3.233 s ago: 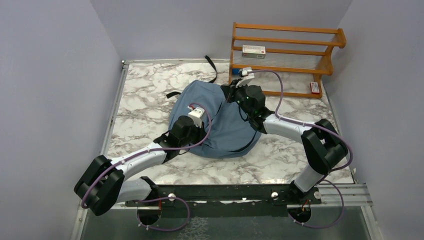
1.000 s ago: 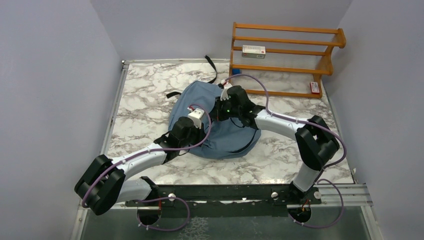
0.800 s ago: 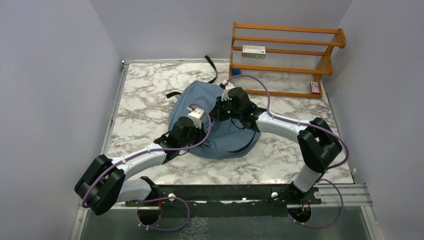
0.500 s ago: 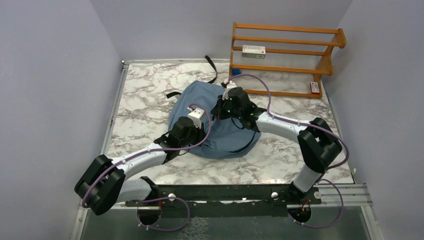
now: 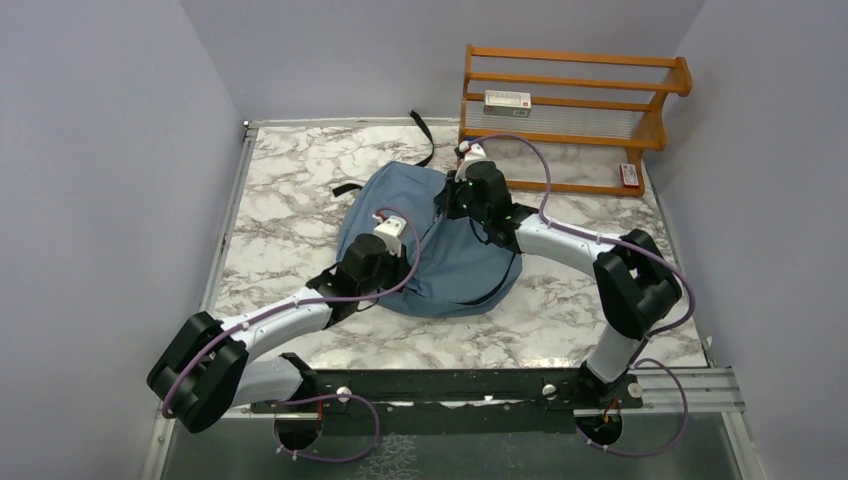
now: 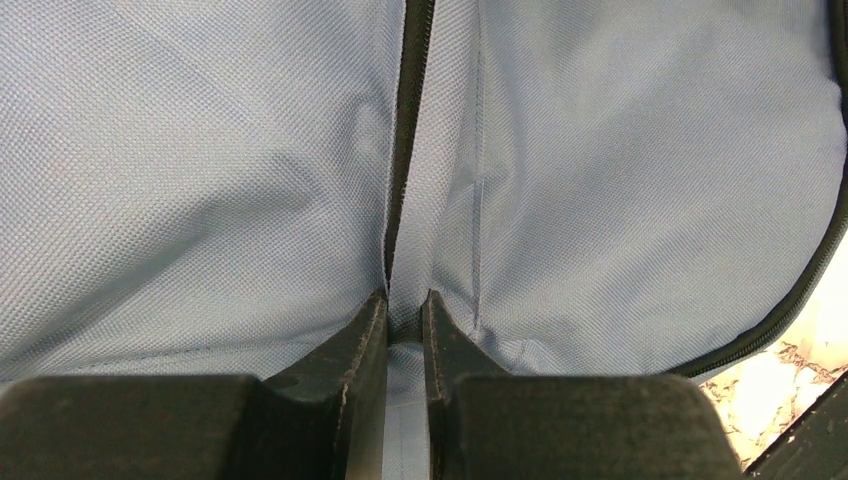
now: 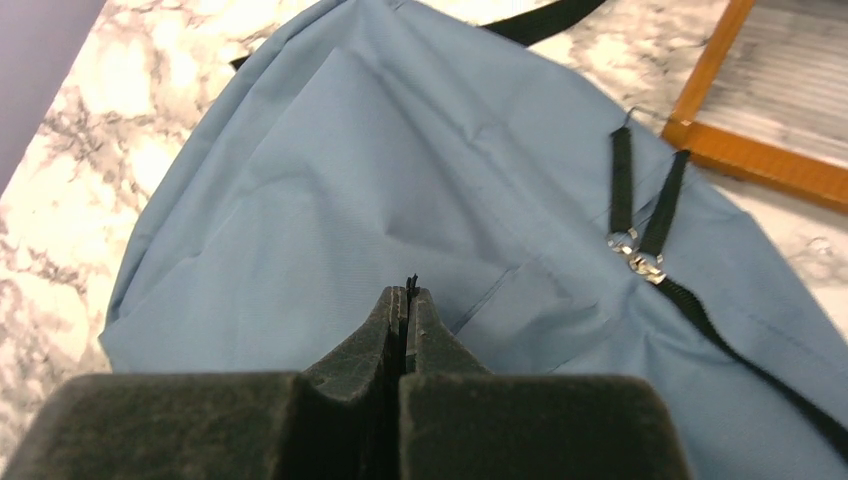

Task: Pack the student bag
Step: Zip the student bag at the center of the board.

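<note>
The student bag (image 5: 450, 255), dusty-blue with black straps, lies flat in the middle of the marble table (image 5: 290, 210). My left gripper (image 5: 398, 248) presses on the bag's near-left part. In the left wrist view the left gripper (image 6: 405, 300) is shut on a small fold of the bag's fabric (image 6: 620, 180), just below the closed dark zipper (image 6: 405, 130). My right gripper (image 5: 447, 203) hovers over the bag's far side. In the right wrist view the right gripper (image 7: 410, 293) is shut above the bag (image 7: 350, 170), with a tiny black sliver at its tips. Two metal zipper pulls (image 7: 635, 250) lie close together to its right.
A wooden rack (image 5: 570, 110) stands at the back right. It holds a small white box (image 5: 507, 99) on a shelf and a small red item (image 5: 629, 175) at its base. A black strap (image 5: 425, 135) trails behind the bag. Walls close in left, right and behind.
My right gripper has drawn back from the bag's middle toward its far right edge, near the rack. The left gripper and the bag have stayed put.
</note>
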Action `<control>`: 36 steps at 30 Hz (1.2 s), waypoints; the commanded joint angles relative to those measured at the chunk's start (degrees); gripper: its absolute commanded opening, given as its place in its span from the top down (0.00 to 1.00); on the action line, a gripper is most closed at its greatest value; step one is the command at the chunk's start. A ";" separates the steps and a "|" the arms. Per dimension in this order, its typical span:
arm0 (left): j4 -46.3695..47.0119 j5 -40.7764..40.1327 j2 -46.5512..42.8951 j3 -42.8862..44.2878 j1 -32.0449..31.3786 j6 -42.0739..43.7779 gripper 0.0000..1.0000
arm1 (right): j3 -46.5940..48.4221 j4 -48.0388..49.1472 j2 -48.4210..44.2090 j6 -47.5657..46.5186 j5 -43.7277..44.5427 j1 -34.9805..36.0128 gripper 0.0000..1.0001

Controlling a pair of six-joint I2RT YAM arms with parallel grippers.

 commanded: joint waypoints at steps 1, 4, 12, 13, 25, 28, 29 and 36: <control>-4.07 -0.79 -1.32 -2.04 -0.68 -1.45 1.00 | 3.62 7.93 1.65 -3.52 6.12 -2.60 1.00; -4.00 -1.50 -1.84 -2.49 -0.65 -2.16 1.00 | 4.10 9.41 2.86 -4.52 6.59 -3.76 1.00; -4.62 -4.41 -4.65 -4.71 -0.70 -3.97 1.00 | 8.13 10.45 7.46 -6.33 6.80 -7.73 0.99; -4.68 -4.95 -5.60 -5.09 -0.72 -4.55 1.00 | 8.54 10.37 8.00 -6.45 6.86 -8.13 1.00; -10.92 -11.95 -12.92 -7.41 -0.72 -9.00 1.00 | 8.99 9.60 12.35 -6.06 5.56 -12.11 0.99; -12.60 -13.19 -15.78 -7.34 -0.68 -9.59 1.00 | 7.61 10.33 11.25 -5.63 2.84 -12.12 1.00; -12.45 -12.74 -16.70 -7.05 -0.68 -8.96 0.94 | 7.14 10.33 10.48 -5.40 1.33 -12.12 1.00; -10.56 -8.13 -17.01 1.72 -0.72 0.06 0.37 | 5.32 5.24 5.21 1.35 -9.58 -12.05 1.00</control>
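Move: Ahead of the right hand, the center zip's far end on the student bag lies about 8 cm forward, 4 cm right and 4 cm below. Two black zip pulls sit some 4 cm ahead, 7 cm right and 6 cm below; the shelf's near corner is about 11 cm ahead, 5 cm right, 12 cm down. The left hand still pinches the fabric fold at its fingertips; the zip's far end is roughly 22 cm ahead and 13 cm right of it, about level. Dragging forward and to the right along the center zip towards its far end, the right hand, fingers kept shut on the zip's puller, travels about 8 cm, then sinks some 3 cm almost on the spot and lifts slightly at the end. The left hand draws its pinched fold about 4 cm left while rising 3 cm and turning counter-clockwise, then opens and lets go. ##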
